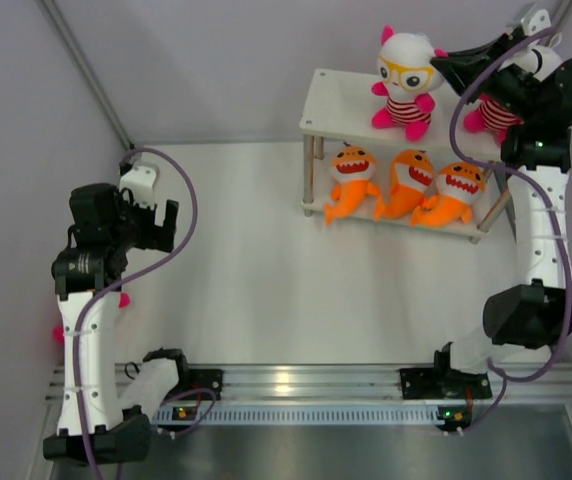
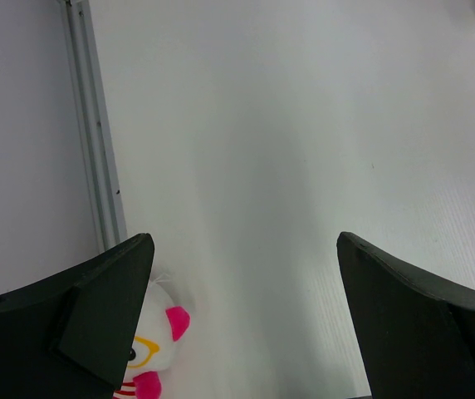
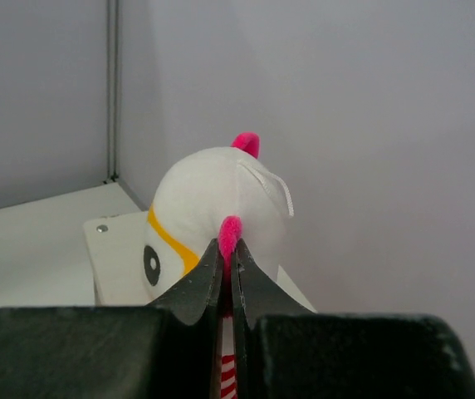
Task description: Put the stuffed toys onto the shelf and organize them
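Note:
The shelf (image 1: pixel 338 100) stands at the back right. Three orange sharks (image 1: pixel 352 182) (image 1: pixel 408 182) (image 1: pixel 455 192) sit in a row on its lower board. A white-headed doll (image 1: pixel 406 72) with yellow glasses sits upright on the top board. A second doll (image 1: pixel 490 116) beside it is mostly hidden under my right arm. My right gripper (image 1: pixel 436 62) (image 3: pixel 231 245) is shut on the pink ear of the first doll (image 3: pixel 213 199). At the left, my left gripper (image 1: pixel 156 226) (image 2: pixel 246 320) hangs open over the table. A third doll (image 2: pixel 156 342) lies on the table, well below it.
Grey walls close in on the left, back and right, with a metal post (image 2: pixel 95 141) in the left corner. The third doll's pink limbs (image 1: pixel 123 298) poke out from behind the left arm. The arm bases sit on a rail (image 1: pixel 306 385) at the near edge.

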Motion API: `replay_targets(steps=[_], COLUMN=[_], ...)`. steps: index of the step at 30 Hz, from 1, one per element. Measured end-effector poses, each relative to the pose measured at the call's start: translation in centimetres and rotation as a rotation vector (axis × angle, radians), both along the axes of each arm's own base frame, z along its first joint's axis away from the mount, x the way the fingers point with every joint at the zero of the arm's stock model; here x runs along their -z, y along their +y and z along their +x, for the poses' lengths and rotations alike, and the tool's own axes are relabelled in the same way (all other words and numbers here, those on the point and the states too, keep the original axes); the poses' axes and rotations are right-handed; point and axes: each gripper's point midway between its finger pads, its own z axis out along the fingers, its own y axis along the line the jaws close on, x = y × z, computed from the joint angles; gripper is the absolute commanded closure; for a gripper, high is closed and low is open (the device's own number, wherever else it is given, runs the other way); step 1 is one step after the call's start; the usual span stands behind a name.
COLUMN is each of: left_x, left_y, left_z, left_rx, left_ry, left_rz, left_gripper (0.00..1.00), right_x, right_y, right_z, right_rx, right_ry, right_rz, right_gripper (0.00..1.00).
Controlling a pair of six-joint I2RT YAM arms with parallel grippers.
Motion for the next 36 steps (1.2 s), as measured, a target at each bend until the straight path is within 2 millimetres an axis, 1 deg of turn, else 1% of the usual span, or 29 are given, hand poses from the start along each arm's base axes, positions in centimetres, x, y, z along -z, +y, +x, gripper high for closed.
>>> replay_targets(steps=[4,9,12,13,15,16,21,22,25,28,34,36], left_x=[0.0,0.2,0.2,0.3,0.3,0.3,0.3,0.3,0.3,0.3,0.3,0.3], left_y=[0.0,0.0,0.0,0.0,0.0,0.0,0.0,0.0,0.0,0.0,0.0,0.0], left_z=[0.0,-0.1,-0.1,-0.1,0.0,0.0,-0.1,-0.1,-0.1,-0.1,-0.1,-0.1], left_rx=[0.000,0.001,0.000,0.000,0.000,0.000,0.000,0.000,0.001,0.001,0.001,0.001], left_ry=[0.002,0.009,0.011,0.012,0.013,0.013,0.013,0.013,0.013,0.014,0.014,0.014], left_rz=[0.000,-0.001,-0.001,-0.001,-0.001,-0.001,-0.001,-0.001,-0.001,-0.001,-0.001,-0.002], left_gripper=[0.02,0.02,0.02,0.02,0.02,0.02,0.02,0.02,0.02,0.02,0.02,0.02], right_x=[0.8,1.0,1.3,1.4,1.6,1.7,1.8,1.7,1.5,1.2,-0.1,-0.5], right_y=[-0.6,-0.7,-0.9,-1.0,-1.1,-1.2,-1.4,-1.5,-1.6,-1.5,-1.5,-1.4], right_z=[0.9,1.0,1.3,1.3,1.5,1.6,1.9,1.8,1.7,1.4,0.2,-0.2], right_rx=[0.002,0.007,0.022,0.027,0.037,0.041,0.065,0.068,0.076,0.079,0.090,0.092], right_ry=[0.023,0.016,0.013,0.015,0.017,0.019,0.009,0.005,-0.004,-0.011,-0.045,-0.056], right_rz=[0.003,-0.012,-0.025,-0.028,-0.035,-0.035,-0.045,-0.048,-0.051,-0.052,-0.055,-0.056], right_gripper=[1.00,1.00,0.87,0.78,0.72,0.66,0.62,0.58,0.53,0.49,0.40,0.40])
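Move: The right hand already has the panda toy by its pink ear on the shelf's top board; the toy's middle lies about 6 cm to the left, 1 cm ahead and 8 cm below. The other panda on the board is level fore and aft, some 16 cm right and 8 cm below. The middle orange shark sits on the lower board, roughly 4 cm back, 4 cm right and 38 cm down. From the idle left hand, the ear-held panda is about 53 cm right, 17 cm ahead and 15 cm higher. Fingers still shut on the panda's ear, the right hand eases about 2 cm forward and 2 cm down with some 1.5 cm to the right, and begins to open partway through, letting go of the ear. It then draws back about 2 cm and rises just over 2 cm while the fingers spread on to a bit over half open, the wrist having turned only some 5 degrees clockwise. ##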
